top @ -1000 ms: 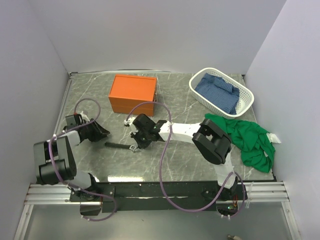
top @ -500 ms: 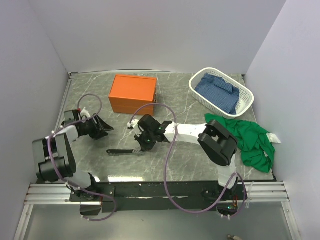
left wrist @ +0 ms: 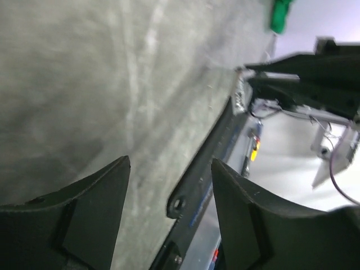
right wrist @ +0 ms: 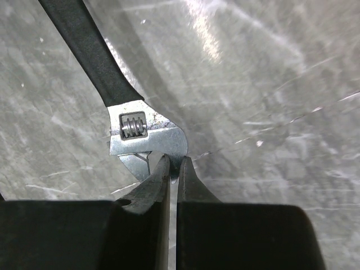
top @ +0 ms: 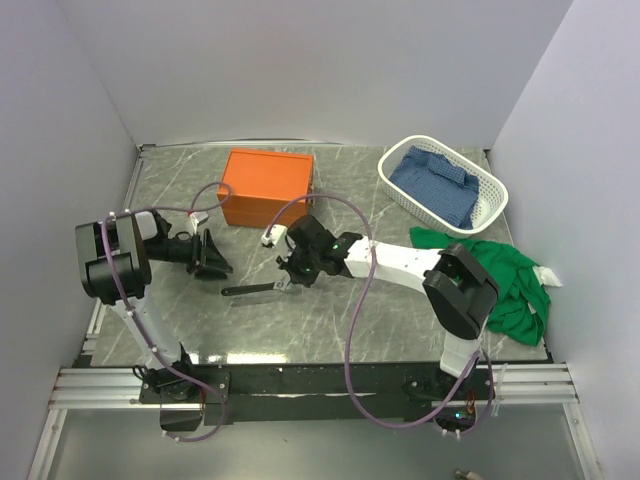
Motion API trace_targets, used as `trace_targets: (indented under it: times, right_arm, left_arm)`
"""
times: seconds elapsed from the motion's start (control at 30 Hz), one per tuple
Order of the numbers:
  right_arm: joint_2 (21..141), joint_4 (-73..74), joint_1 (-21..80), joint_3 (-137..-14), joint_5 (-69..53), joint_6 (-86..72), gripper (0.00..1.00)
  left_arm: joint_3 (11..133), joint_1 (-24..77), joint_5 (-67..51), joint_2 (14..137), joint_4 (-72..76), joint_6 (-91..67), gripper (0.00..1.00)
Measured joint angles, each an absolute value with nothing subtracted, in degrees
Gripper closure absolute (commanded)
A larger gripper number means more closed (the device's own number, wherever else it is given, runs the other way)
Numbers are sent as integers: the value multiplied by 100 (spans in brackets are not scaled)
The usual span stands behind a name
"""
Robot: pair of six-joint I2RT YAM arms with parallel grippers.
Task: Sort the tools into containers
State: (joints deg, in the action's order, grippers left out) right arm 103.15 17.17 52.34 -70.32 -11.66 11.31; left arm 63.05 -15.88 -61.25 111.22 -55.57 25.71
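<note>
A black wrench point(top: 250, 289) with a silver jaw point(right wrist: 147, 135) is held just above the middle of the table, its handle pointing left. My right gripper point(top: 291, 274) is shut on the tip of that silver jaw, fingertips point(right wrist: 174, 160) pinching the metal edge. My left gripper point(top: 213, 259) stands open just left of the wrench. In the left wrist view the handle end with its hole point(left wrist: 179, 203) shows between and ahead of the spread fingers point(left wrist: 90, 214), untouched. The orange container point(top: 265, 185) stands behind both grippers, its top shut. No other tools show.
A white basket point(top: 490, 205) holding a blue cloth point(top: 432, 182) sits at the back right. A green cloth point(top: 505, 280) is heaped by the right edge, beside the right arm. White walls close in the table on three sides.
My left arm swung in from the left edge toward the wrench handle and its jaws opened wider. My right gripper stayed shut on the wrench jaw and carried it slightly to the right.
</note>
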Motion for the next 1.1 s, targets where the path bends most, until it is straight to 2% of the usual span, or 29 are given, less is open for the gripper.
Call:
trace_targets:
  times: [0.17,0.33,0.6,0.8,1.1]
  right_arm:
    - [10272,1747,5203,-7175,-1114,1280,100]
    - [9920,1918,5061,-7225,-1050,1496,100]
    - [9452,1953,4460,-7850,-799,1597,100]
    - [9631,1909,4091,-8722,-620,1409,100]
    - [11198,1546,3830,-10630,-78,1367,100]
  left_arm:
    - [6219,-1597,-6517,10916,-5968,3118,34]
    - [6025,-1815,-6733,9795,-5723,2821,33]
    - [5690,-2381,-5959,7199,-2788,-71,30]
    - [5909,-2377,-5594,7065,-1813,-1068,31]
    - [5824,-2379,-5297,6993,-1835,-1581,31]
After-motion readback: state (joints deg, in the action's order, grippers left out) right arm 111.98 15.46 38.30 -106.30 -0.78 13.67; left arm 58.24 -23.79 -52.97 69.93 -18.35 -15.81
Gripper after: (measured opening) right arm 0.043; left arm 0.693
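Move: The right hand already pinches the wrench by its jaw, a few centimetres off the table. The middle of the orange box is about 19 cm ahead of this hand and 6 cm to its left, roughly level in height. The white basket stands some 21 cm ahead and 35 cm to the right. From the left hand, the box's middle is about 17 cm ahead and 11 cm to the right. Up and forward, slowly at first and then fast, the right hand carries the wrench about 20 cm each way to above the right end of the orange box. Its shut grip stays on the jaw while the wrist tips upward and swings some 20 degrees clockwise. The left hand lifts almost 20 cm, edging forward and left, fingers open, and turns counter-clockwise. ##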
